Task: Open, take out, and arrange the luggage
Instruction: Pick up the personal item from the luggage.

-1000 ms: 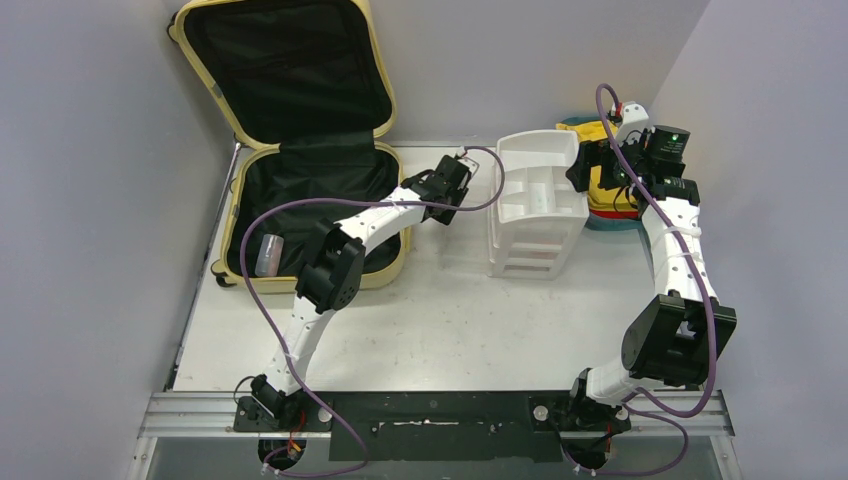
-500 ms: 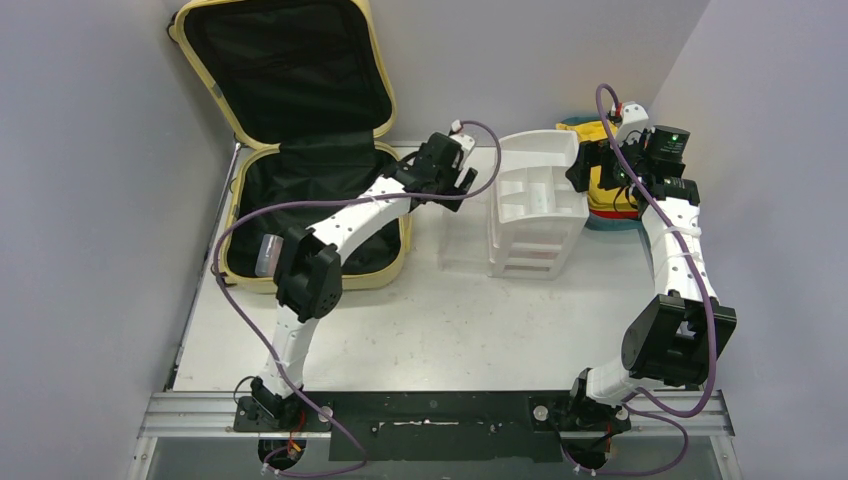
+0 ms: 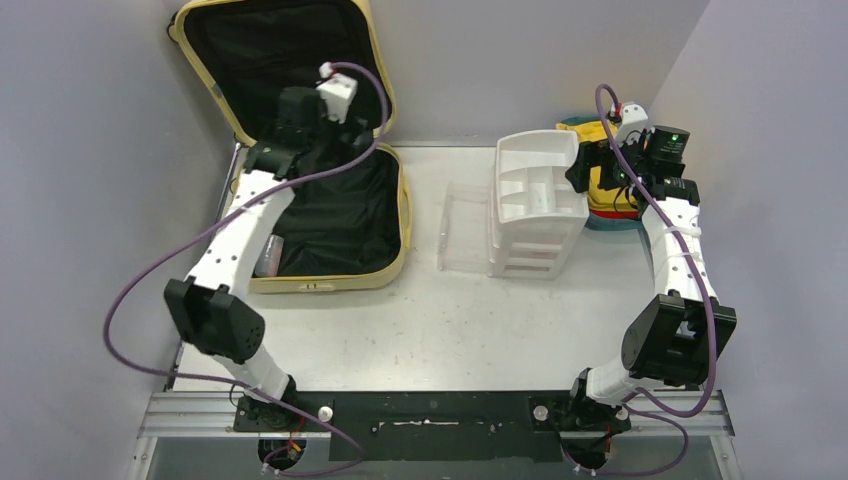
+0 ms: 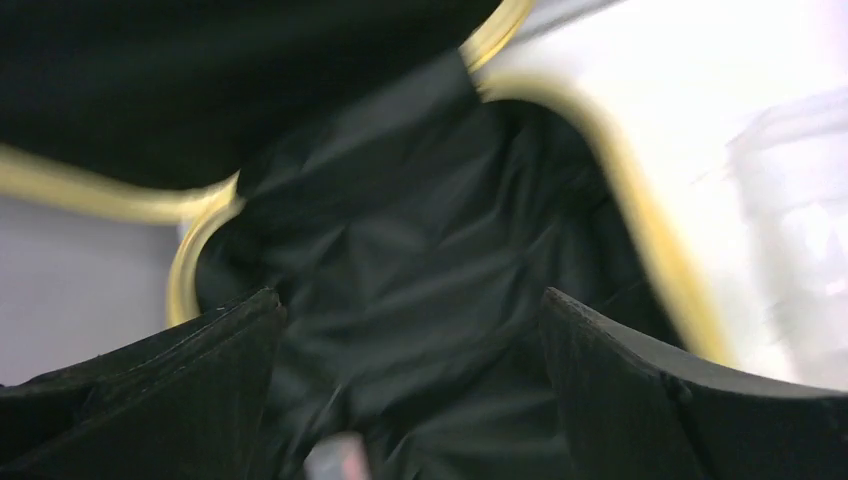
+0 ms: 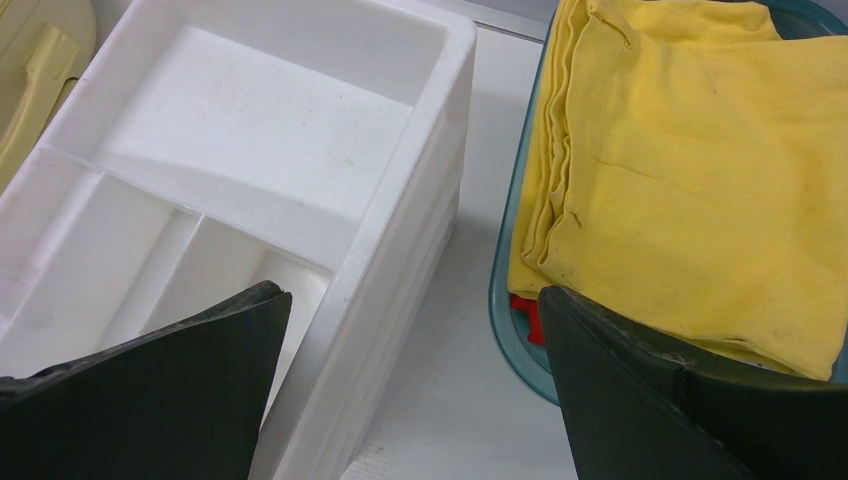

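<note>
The luggage (image 3: 320,285), a pale-yellow hard-shell case, lies open at the table's back left. Its lid (image 3: 285,60) stands up against the wall and the black lining shows. My left gripper (image 3: 292,118) hangs over the back of the lower half, near the hinge. In the left wrist view this gripper (image 4: 410,300) is open, with only blurred black lining (image 4: 420,230) between the fingers. A small clear bottle (image 3: 268,255) lies inside the case at its front left. My right gripper (image 3: 590,168) is open and empty at the back right.
A clear tray (image 3: 465,228) lies on the table against the white drawer organizer (image 3: 535,195). Right of the organizer sits a teal tray (image 5: 515,330) with a folded yellow cloth (image 5: 690,170) and something red (image 5: 530,325) under it. My right gripper (image 5: 412,295) hangs over the gap between them.
My left gripper opened, let go of the clear tray beside the organizer, and swung left and back over the open luggage. The right arm has not moved.
</note>
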Motion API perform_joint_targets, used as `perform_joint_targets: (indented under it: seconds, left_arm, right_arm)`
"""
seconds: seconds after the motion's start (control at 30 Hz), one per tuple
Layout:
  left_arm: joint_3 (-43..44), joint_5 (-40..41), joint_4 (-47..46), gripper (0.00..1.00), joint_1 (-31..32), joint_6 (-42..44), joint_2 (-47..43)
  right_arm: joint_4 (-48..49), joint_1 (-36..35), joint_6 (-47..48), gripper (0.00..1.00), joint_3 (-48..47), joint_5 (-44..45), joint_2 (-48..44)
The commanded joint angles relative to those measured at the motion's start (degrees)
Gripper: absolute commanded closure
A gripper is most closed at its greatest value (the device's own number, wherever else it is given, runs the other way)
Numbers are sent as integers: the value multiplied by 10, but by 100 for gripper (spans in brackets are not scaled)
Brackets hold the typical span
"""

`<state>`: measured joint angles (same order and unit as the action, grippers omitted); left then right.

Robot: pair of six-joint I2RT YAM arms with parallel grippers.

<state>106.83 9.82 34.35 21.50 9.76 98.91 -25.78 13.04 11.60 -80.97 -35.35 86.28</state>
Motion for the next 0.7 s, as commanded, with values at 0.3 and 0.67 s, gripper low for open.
perform_joint_targets:
  seconds: [0.3,0.67]
  left_arm:
    - [-270,-164,120,3,-293,91,-130]
    - [-389,-165,43,3,-312,111,-114]
  right_arm:
    - [4,1,11,0,4,-18,-3]
    - [4,2,10,0,5,-23,-4]
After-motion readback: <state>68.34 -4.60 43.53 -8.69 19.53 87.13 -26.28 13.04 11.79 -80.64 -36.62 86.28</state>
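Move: The personal item, a clear cup lying in the luggage, is about 22 cm to the left hand's left, 12 cm back and 28 cm below. The luggage latch sits roughly 18 cm back and 9 cm left of that hand; the clear drawer lies some 22 cm to its right, 4 cm back. From the right hand, the personal item is about 62 cm left, 7 cm back, 22 cm lower. The left hand, still open, swings 20 cm left and sinks 20 cm, drawing back and tipping down towards the cup. ##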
